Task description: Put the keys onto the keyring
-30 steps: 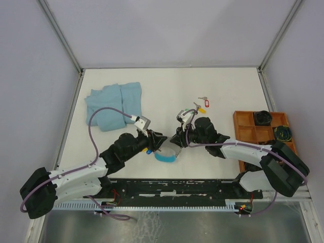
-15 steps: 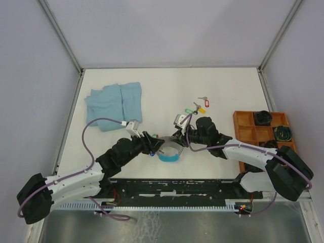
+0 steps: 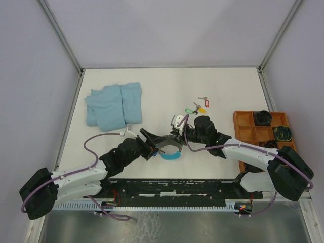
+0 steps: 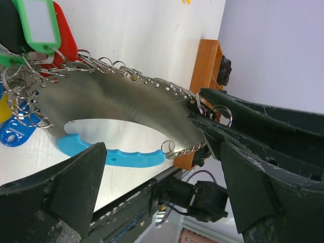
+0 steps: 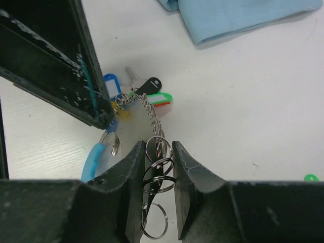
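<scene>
The keyring (image 3: 169, 151) is a silver crescent plate with a blue grip (image 4: 112, 155) and a chain of small wire rings along its edge. My right gripper (image 5: 158, 147) is shut on several of those rings and holds that end of the keyring up. Green (image 4: 36, 24), red and blue tags (image 4: 12, 133) hang from the far end. My left gripper (image 4: 162, 197) is open, its fingers (image 4: 61, 187) wide on either side below the plate, touching nothing. Three loose keys lie beyond on the table: green tag (image 3: 189, 111), yellow tag (image 3: 201, 109), red tag (image 3: 206, 103).
A folded light-blue towel (image 3: 112, 105) lies at the back left. An orange compartment tray (image 3: 248, 132) holding dark coiled items stands at the right edge. Both arms meet near the table's front middle.
My left gripper has opened wide and let go of the tagged end of the keyring, moving down a little. The right gripper has kept its hold on the rings.
</scene>
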You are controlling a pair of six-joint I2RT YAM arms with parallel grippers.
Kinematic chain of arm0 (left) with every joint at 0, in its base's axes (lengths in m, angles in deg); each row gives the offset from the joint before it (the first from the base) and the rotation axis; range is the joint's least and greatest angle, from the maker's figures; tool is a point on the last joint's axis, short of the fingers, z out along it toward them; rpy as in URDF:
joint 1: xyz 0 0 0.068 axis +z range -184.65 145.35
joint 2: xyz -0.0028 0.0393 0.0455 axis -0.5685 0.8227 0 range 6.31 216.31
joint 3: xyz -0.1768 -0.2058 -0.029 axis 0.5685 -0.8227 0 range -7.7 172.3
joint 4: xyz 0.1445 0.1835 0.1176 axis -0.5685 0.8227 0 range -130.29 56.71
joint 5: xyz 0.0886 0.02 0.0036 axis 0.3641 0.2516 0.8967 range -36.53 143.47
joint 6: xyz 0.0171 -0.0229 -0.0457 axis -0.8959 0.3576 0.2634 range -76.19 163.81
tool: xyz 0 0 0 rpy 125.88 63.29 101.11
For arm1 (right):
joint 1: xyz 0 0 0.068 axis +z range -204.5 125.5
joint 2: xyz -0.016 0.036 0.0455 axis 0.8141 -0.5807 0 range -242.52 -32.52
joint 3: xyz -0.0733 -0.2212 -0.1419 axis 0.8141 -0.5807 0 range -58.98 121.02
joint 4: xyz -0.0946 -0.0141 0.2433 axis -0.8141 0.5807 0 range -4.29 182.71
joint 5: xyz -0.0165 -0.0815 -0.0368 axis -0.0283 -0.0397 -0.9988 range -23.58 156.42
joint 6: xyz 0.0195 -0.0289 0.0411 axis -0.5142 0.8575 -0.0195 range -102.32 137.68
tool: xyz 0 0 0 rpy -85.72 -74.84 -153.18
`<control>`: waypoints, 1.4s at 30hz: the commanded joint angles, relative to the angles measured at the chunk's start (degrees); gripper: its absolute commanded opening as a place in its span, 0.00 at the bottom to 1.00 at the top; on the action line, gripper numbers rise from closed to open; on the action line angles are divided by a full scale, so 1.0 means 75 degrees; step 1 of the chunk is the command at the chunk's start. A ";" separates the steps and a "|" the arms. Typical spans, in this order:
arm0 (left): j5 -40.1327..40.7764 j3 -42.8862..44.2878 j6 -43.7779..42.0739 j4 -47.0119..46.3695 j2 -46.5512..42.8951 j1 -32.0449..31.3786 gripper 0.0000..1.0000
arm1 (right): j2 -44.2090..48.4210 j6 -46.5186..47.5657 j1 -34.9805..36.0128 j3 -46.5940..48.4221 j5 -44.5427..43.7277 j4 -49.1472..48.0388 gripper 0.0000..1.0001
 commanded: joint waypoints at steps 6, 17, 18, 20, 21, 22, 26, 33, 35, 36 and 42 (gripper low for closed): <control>-0.0166 0.0349 0.2508 -0.0930 0.1324 -0.0004 1.00 | 0.0564 0.0227 0.0195 0.0159 0.0059 -0.0685 0.01; 0.1010 -0.0097 0.3282 -0.1409 0.0817 0.0059 1.00 | 0.0975 0.0331 0.0482 -0.0083 0.0396 -0.0217 0.01; 0.1078 -0.0121 0.3287 -0.1328 0.0698 0.0058 1.00 | 0.0984 0.0323 0.0519 -0.0112 0.0382 -0.0216 0.01; 0.1120 -0.0104 0.3261 -0.1081 0.0527 0.0060 1.00 | 0.0980 0.0288 0.0599 -0.0153 0.0380 -0.0218 0.01; 0.1075 -0.0101 0.3258 -0.1012 0.0523 0.0058 1.00 | 0.0967 0.0279 0.0645 -0.0159 0.0395 -0.0211 0.01; 0.0992 -0.0104 0.3252 -0.1002 0.0536 0.0055 1.00 | 0.0946 0.0267 0.0695 -0.0164 0.0436 -0.0197 0.01; 0.0520 -0.0163 0.3263 -0.1243 0.0879 0.0056 0.98 | 0.0787 0.0236 0.0962 -0.0133 0.0566 -0.0089 0.01; 0.0147 -0.0458 0.3363 -0.1942 0.1298 0.0061 0.86 | 0.0663 0.0502 0.1410 -0.0005 0.0544 0.0593 0.01; 0.0193 -0.0509 0.3344 -0.1983 0.1248 0.0057 0.81 | 0.0669 0.0605 0.1464 0.0005 0.0547 0.0760 0.01; 0.0210 -0.0524 0.3325 -0.1979 0.1227 0.0061 0.79 | 0.0662 0.0666 0.1489 0.0032 0.0538 0.0862 0.01; 0.0232 -0.0479 0.3063 -0.2128 0.1387 0.0058 0.59 | 0.0516 0.0949 0.1592 0.0189 0.0547 0.1369 0.03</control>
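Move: About 6 cm to the left hand's right, level with it fore and aft and some 4 cm lower, is the middle of the metal keyring, whose edge and rings the right fingers already pinch. The bunch of key tags sits some 2 cm ahead of the left hand and 8 cm below, the blue handle about 4 cm back and 6 cm right. From the right hand, the keyring's middle is roughly 4 cm back, 3 cm left and 3 cm lower. Keeping its pinch on the keyring, the right hand first rises about 3 cm, then draws back some 8 cm and slightly left past the left fingertips, turning about 15 degrees counter-clockwise and sinking again at the end. The wide-open left hand dips, lifts and sinks again, ending about 2 cm lower and tipped further down, then begins closing around the strung rings, about a third of the way; contact can't be made out. ##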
